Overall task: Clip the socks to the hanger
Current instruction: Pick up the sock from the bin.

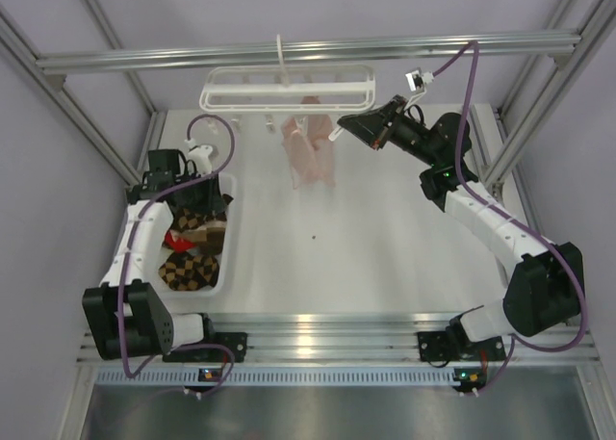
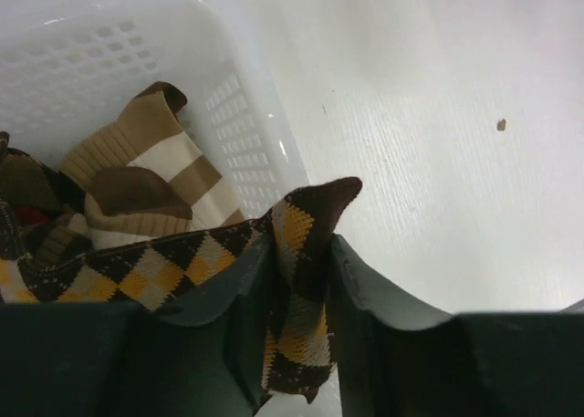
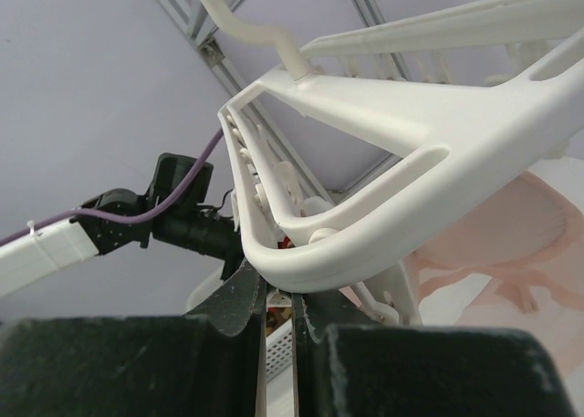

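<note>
The white hanger (image 1: 241,101) hangs by its hook from the top rail. In the right wrist view its rounded end (image 3: 392,134) sits just over my right gripper (image 3: 278,289), which is shut; the rail hides the fingertips. From above, that gripper (image 1: 342,128) is at the hanger's right end, by a dangling clip. My left gripper (image 2: 301,239) is opening around a fold of a brown and orange argyle sock (image 2: 310,207), over the basket's edge. From above, it (image 1: 195,207) hovers over the basket. Another argyle sock (image 1: 188,267) lies in the basket.
The white perforated basket (image 1: 229,230) stands at the table's left, its wall (image 2: 246,134) close to my left fingers; a tan striped sock (image 2: 146,171) lies inside. A pair of pink socks (image 1: 310,156) hangs from the hanger's middle. Aluminium frame posts flank the table.
</note>
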{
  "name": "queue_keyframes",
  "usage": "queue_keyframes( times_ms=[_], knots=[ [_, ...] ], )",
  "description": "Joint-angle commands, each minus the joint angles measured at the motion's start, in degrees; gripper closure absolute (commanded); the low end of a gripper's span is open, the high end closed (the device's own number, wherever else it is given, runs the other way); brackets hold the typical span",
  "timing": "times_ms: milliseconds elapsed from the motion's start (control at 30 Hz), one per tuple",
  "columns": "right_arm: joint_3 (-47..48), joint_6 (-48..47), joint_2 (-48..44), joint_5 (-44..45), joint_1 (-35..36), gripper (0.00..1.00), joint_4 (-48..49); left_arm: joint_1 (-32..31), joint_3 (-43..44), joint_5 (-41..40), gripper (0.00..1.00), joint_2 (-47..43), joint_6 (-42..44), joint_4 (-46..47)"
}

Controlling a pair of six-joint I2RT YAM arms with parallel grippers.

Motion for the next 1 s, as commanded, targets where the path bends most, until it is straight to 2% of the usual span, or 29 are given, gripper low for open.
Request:
queue_keyframes(
  times_ms=[0,67,100,233,300,333,367,400,433,500,533,567,600,633,667,733,967],
  knots=[
    [0.95,-1.58,0.44,-4.45,-0.18,1.00,-4.24,-0.16,-1.97,3.90,0.61,-2.78,-2.47,3.30],
    [1.04,-1.58,0.36,-4.45,-0.18,1.00,-4.24,-0.16,-2.50,3.99,0.53,-2.78,-1.16,2.17],
    [1.04,-1.67,0.44,-4.45,-0.18,1.00,-4.24,-0.16,-2.50,4.43,0.45,-2.78,-0.72,1.72],
    [0.95,-1.76,0.36,-4.62,-0.18,1.00,-4.24,-0.07,0.74,6.53,0.30,-2.60,4.37,-1.36],
    [0.77,-2.02,0.35,-4.80,-0.18,1.00,-4.24,0.02,4.68,8.98,0.26,-2.26,16.70,-5.02],
    [0.77,-1.93,0.35,-4.80,-0.18,1.00,-4.24,0.02,6.45,10.57,0.26,-1.90,16.78,-7.49],
    [0.69,-2.02,0.35,-4.80,-0.18,1.00,-4.24,0.02,8.20,11.71,0.27,-1.47,27.31,-10.99],
    [0.51,-1.93,0.35,-4.80,-0.18,1.00,-3.98,0.11,9.70,12.94,0.27,-0.68,32.54,-16.42],
    [0.42,-2.02,0.27,-4.80,-0.18,1.00,-3.81,0.19,12.15,15.13,0.28,-0.32,41.82,-19.61],
    [0.42,-2.02,0.53,-4.89,-0.18,1.00,-3.72,0.20,14.28,16.12,0.28,1.60,52.84,-25.85],
    [0.51,-1.93,0.53,-4.89,-0.18,1.00,-3.63,0.20,15.77,16.12,0.29,2.40,58.12,-31.54],
    [0.60,-2.02,0.70,-4.97,-0.18,1.00,-3.63,0.20,16.30,15.25,0.29,3.28,66.18,-33.33],
    [0.68,-1.93,0.79,-5.06,-0.18,1.00,-3.54,0.20,16.83,14.63,0.30,5.20,70.35,-35.87],
    [0.69,-1.85,0.79,-4.97,-0.18,1.00,-3.54,0.20,17.88,14.02,0.31,6.26,79.87,-41.03],
    [0.86,-1.85,0.88,-5.06,-0.18,1.00,-3.54,0.20,18.33,12.44,0.31,7.40,84.06,-43.70],
    [0.86,-1.93,0.88,-5.06,-0.27,1.00,-3.63,0.20,19.12,12.51,0.29,10.31,89.70,-45.30],
    [1.04,-2.37,0.62,-4.89,-0.27,1.00,-4.42,-2.53,18.77,12.08,0.25,14.09,89.81,-39.60]
  ],
)
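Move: The checkered sock's cuff is bunched between my barely parted left fingers, about 1 cm back, 1 cm right and 1 cm below the finger point. Level with my hand, the bin's right rim is some 2 cm to the right and 3 cm lower. In the bin, the striped sock lies 5 cm ahead and 4 cm left, the red sock 7 cm back and 8 cm left, both about 8 cm below. From my right hand, the cuff is roughly 27 cm left, 4 cm back and 24 cm lower. I let go of the bunched cuff with my left hand, spreading the fingers wide while easing a centimetre or so back and right. Then I lift about 5 cm, swing the wrist some 70 degrees clockwise so the fingers point down and towards the bin's right rim, and sink again with them still open, one on each side of the cuff. My right hand stays still at the hanger's end. ##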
